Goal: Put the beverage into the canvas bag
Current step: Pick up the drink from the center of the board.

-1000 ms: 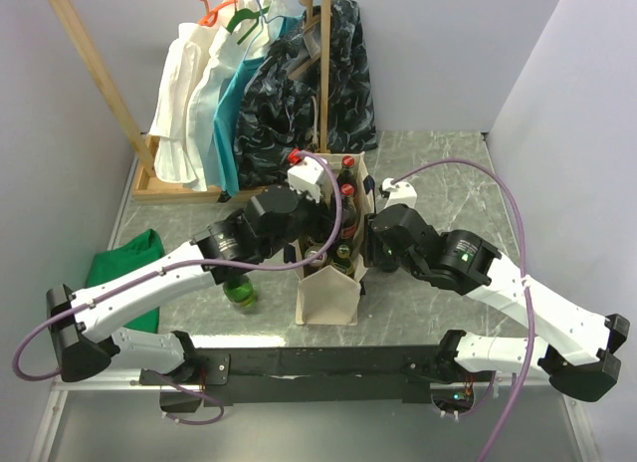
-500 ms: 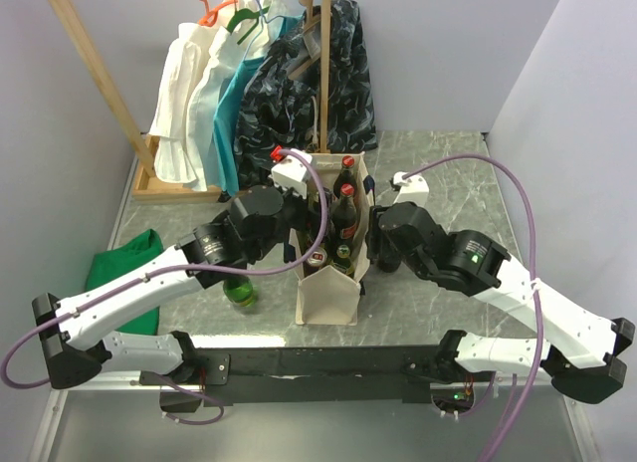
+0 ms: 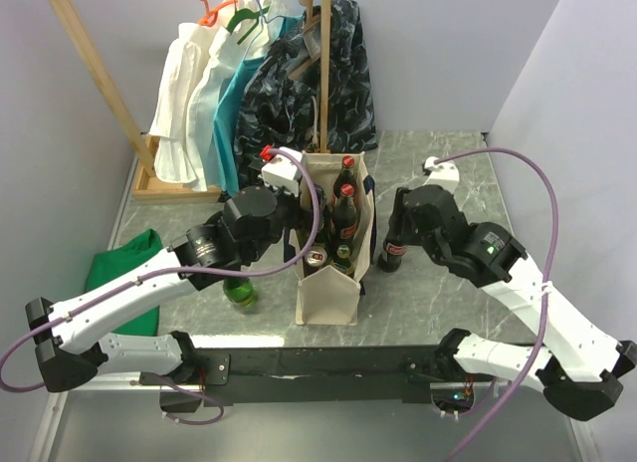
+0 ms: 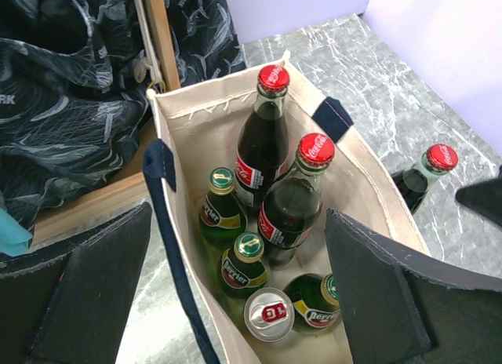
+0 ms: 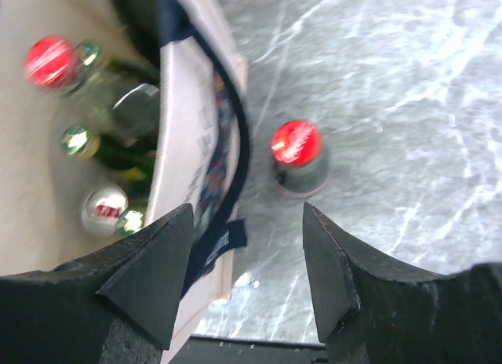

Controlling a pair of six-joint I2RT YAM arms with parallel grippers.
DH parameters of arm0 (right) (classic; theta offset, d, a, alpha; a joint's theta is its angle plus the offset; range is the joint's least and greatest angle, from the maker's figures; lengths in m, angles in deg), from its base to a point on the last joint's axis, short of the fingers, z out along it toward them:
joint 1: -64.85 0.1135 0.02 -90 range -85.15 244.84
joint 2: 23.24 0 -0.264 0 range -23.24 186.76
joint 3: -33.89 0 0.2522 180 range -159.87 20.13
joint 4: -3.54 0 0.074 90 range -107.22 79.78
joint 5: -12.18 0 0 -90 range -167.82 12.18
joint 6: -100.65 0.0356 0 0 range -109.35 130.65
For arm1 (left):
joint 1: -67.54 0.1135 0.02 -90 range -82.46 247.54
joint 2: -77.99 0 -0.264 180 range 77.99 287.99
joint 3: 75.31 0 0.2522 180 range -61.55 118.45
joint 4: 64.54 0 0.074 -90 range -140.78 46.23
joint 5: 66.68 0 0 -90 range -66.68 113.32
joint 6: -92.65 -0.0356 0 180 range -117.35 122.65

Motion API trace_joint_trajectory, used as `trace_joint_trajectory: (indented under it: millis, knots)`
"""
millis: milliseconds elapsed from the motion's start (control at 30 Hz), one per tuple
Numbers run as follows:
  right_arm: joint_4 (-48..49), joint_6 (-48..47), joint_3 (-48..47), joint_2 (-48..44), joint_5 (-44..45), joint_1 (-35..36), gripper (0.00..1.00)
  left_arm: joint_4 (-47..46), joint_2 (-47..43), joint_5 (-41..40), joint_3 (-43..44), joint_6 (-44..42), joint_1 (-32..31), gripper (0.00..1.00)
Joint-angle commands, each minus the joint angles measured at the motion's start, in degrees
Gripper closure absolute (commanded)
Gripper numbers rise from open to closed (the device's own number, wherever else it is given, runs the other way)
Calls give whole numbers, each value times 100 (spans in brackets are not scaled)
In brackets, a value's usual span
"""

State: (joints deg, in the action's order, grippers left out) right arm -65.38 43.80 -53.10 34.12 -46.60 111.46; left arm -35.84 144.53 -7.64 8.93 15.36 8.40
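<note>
The cream canvas bag (image 3: 329,295) with navy handles stands upright at the table's middle front. Inside the canvas bag (image 4: 198,114) stand two cola bottles, green bottles (image 4: 242,260) and a silver can (image 4: 268,314). My left gripper (image 4: 235,301) hovers open above the bag's mouth and holds nothing; seen from above, the left gripper (image 3: 297,209) is at the bag's left rim. A red-capped cola bottle (image 5: 296,147) stands on the table just right of the bag. My right gripper (image 5: 247,262) is open above it, empty. A green bottle (image 3: 239,291) stands left of the bag.
A wooden clothes rack (image 3: 324,74) with white, teal and dark patterned garments stands at the back left, close behind the bag. A green cloth (image 3: 124,268) lies at the left edge. Grey walls close in both sides.
My left gripper has drawn back left from over the bag and opened fully. My right gripper has moved right, away from the bag's side, and opened wider.
</note>
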Motion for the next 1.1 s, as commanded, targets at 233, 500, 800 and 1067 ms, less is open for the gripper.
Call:
trace_joint_trajectory:
  millis: [233, 500, 800, 1067]
  knots:
    - [58, -493, -455, 354, -564, -1127, 34, 53, -203, -261, 45, -32, -28, 4]
    - [198, -555, -341, 565, -819, -1365, 33, 114, -212, -349, 45, -23, -28, 4]
    - [330, -537, -69, 548, -960, -1453, 33, 114, -168, -367, 1, -23, -28, 4]
    - [391, -546, 28, 644, -1057, -1506, 33, 106, -168, -411, -8, -6, -2, 4]
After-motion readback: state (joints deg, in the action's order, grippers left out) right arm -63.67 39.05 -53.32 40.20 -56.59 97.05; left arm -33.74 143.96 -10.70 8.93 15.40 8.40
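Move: The Coke bottle still standing outside the bag is the right hand's target: its middle lies about 5 cm ahead, 3 cm to the right and some 15 cm below, with the red cap nearer the hand's height. The canvas bag's middle is roughly 16 cm to the left of that bottle and level with it, and the nearer Coke inside stands about 15 cm left of the bottle and 6 cm farther out. From the left hand, the outside bottle is around 23 cm right, 3 cm back and 22 cm below. The right hand heads for the red cap of the Coke bottle beside the bag, travelling about 4 cm forward while swinging some 2.5 cm right, away from the bag's wall. It then sinks roughly 3 cm, the wrist tipping down slightly, bringing the part-open fingers in line with the bottle neck; no touch can be seen. ##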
